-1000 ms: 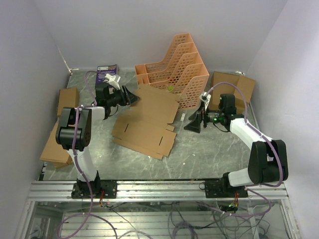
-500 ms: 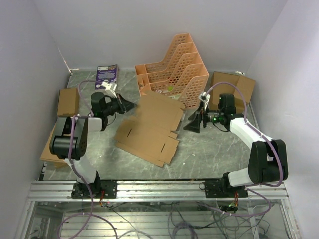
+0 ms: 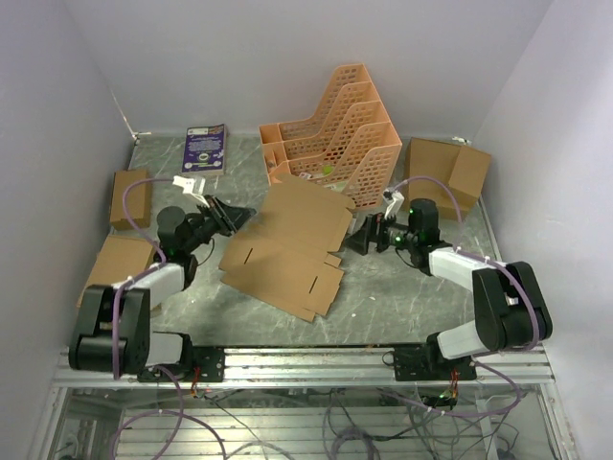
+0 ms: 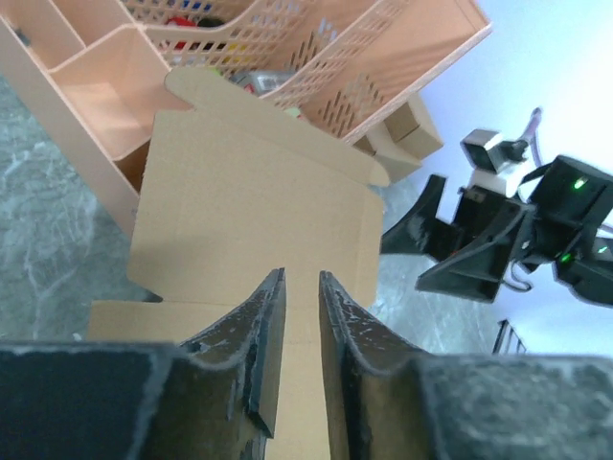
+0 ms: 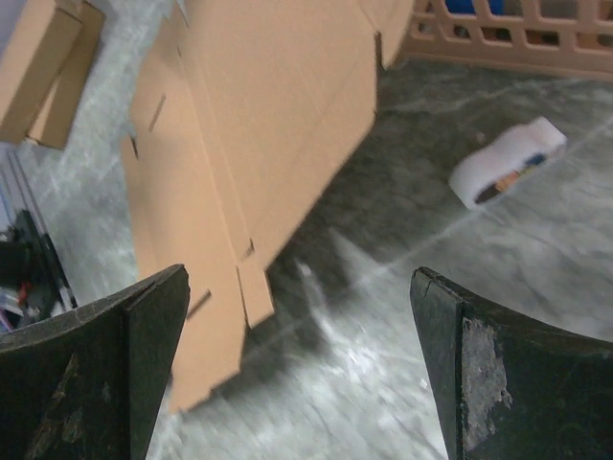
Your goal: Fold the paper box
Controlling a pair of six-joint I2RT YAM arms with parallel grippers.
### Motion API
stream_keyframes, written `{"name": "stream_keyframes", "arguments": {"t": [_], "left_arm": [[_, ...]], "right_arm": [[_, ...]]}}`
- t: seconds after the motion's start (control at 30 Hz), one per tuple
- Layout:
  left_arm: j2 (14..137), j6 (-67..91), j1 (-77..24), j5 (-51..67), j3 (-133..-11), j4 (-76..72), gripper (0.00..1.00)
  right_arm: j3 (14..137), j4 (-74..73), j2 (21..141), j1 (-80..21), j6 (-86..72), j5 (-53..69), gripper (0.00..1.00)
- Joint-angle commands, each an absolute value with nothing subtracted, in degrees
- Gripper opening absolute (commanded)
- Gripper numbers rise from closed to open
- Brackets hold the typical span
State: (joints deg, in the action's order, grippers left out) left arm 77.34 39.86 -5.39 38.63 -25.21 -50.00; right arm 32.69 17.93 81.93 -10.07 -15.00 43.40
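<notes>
The paper box is a flat brown die-cut sheet lying on the table, its far end resting against the orange rack. My left gripper sits at the sheet's left edge, pointing right. In the left wrist view my left gripper has its jaws only a narrow slit apart, with nothing between them; the paper box shows beyond. My right gripper hovers just right of the sheet. In the right wrist view my right gripper is wide open over bare table, with the paper box ahead.
An orange lattice rack stands at the back. Ready-made cardboard boxes lie at the left, near left and back right. A purple booklet lies at the back left. A small white item lies near the rack.
My left arm drew back toward the near left; its jaws closed, then parted slightly. The sheet shifted a little and settled. My right gripper moved left toward the sheet.
</notes>
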Motion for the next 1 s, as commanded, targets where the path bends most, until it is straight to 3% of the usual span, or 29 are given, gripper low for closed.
{"name": "stream_keyframes", "arguments": {"t": [0.0, 0.13, 0.27, 0.4, 0.53, 0.63, 0.73, 0.97], "left_arm": [[70.07, 45.67, -5.1, 32.67, -21.71, -54.13, 0.42], [63.82, 48.49, -5.08, 29.27, -18.48, -52.57, 0.7], [58.94, 49.6, -5.01, 28.32, -16.69, -51.55, 0.8], [55.72, 50.3, -5.01, 28.37, -15.26, -51.26, 0.85], [54.27, 50.23, -5.01, 29.85, -12.43, -58.74, 0.86], [53.16, 50.7, -5.01, 31.0, -10.61, -65.34, 0.86], [51.33, 50.57, -5.01, 33.02, -11.68, -65.01, 0.86], [46.65, 48.72, -5.01, 36.09, -15.91, -60.5, 0.86]], "right_arm": [[32.52, 35.41, 84.79, -13.68, -28.82, 36.79, 0.97], [32.37, 43.62, 88.58, -14.84, -33.84, 32.62, 0.85], [35.86, 42.94, 94.18, -16.6, -36.1, 33.04, 0.72], [34.91, 46.07, 95.78, -17.4, -37.16, 34.0, 0.56], [34.96, 47.41, 95.63, -17.25, -36.56, 36.58, 0.24], [34.7, 46.33, 92.75, -16.7, -34.34, 39.46, 0.07], [35.01, 42.62, 88.01, -15.28, -30.94, 44.54, 0.0], [42.39, 25.26, 75.43, -11.57, -20.35, 55.15, 0.0]]}}
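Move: The right hand, open wide, has the right edge of the paper box's far panel about 5 cm to its left, 3 cm farther out and roughly level with it. The small white block lies some 6 cm ahead of that hand, about 1 cm left and 6 below; the orange rack's middle is about 18 cm ahead and 8 left. From the left hand, that same edge is around 24 cm to the right, 3 farther out and 8 below. Forward and left by about 6 cm, the right hand brings its open fingers around the far panel's right edge, closes and pinches the cardboard, then lifts it some 9 cm while drawing slightly back. Meanwhile the left hand backs off about 7 cm and rises 9, clear of the panel, spreading its nearly shut fingers wide and tilting them up. ##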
